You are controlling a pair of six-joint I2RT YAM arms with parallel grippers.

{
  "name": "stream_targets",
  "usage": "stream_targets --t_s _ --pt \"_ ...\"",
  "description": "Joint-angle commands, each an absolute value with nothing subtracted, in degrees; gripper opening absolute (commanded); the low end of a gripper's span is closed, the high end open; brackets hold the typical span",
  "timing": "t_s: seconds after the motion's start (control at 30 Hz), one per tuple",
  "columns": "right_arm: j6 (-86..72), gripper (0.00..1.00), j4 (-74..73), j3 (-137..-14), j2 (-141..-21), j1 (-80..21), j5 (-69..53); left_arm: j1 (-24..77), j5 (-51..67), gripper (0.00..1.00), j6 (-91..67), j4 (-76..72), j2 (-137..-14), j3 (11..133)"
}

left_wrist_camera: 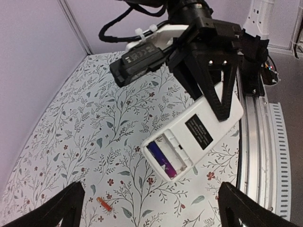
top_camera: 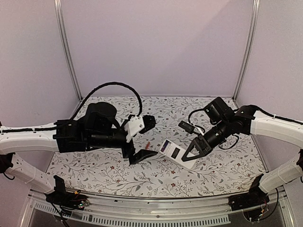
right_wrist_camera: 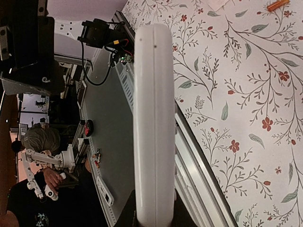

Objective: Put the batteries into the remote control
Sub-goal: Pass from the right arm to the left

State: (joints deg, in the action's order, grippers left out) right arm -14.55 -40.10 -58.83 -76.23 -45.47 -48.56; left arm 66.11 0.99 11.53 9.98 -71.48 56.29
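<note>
The remote control is held back-up over the middle of the table, its battery recess uncovered. My right gripper is shut on its right end, and in the left wrist view its black fingers clamp the white body. One dark purple battery lies in the recess, and the slot beside it is empty. A reddish-orange battery lies loose on the cloth, left of the remote. My left gripper hangs open high above the table with nothing between its fingers. The right wrist view shows the remote edge-on.
The table carries a floral cloth. An aluminium rail runs along the near edge. Upright frame posts stand at the back corners. A pale flat piece shows at the top edge of the right wrist view, near the orange battery.
</note>
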Motion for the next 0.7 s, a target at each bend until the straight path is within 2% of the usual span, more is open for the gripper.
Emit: stream_targets --t_s 0.0,0.67 --pt "-14.6 0.0 -40.1 -57.9 -75.1 -45.8 -49.6 69.5 -1.6 1.0 21.9 11.5 -72.4 55.7" --pt "-15.9 0.0 -40.0 -56.5 -75.0 -45.8 -51.1 74.9 -5.6 1.0 35.2 14.5 -81.8 60.8"
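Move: The right hand holds the remote control; its middle is about 2 cm ahead, 3 cm left and 1 cm above that hand. From the empty left hand, the remote's middle lies level ahead, about 7 cm right and 7 cm below. The battery compartment at its near end is 2 cm ahead, 3 cm right, 6 cm below the left hand. On the table, the orange battery is some 14 cm ahead, 2 cm left, 24 cm below. Drawing back first and then mainly sinking, the left hand travels about 5 cm down, with some 3 cm each back and to its right, closing in on the battery end of the remote. On the way it rolls roughly 25 degrees about its fingers, clockwise seen from behind the hand, the fingers staying wide open. The right hand keeps its hold on the remote, almost still. ##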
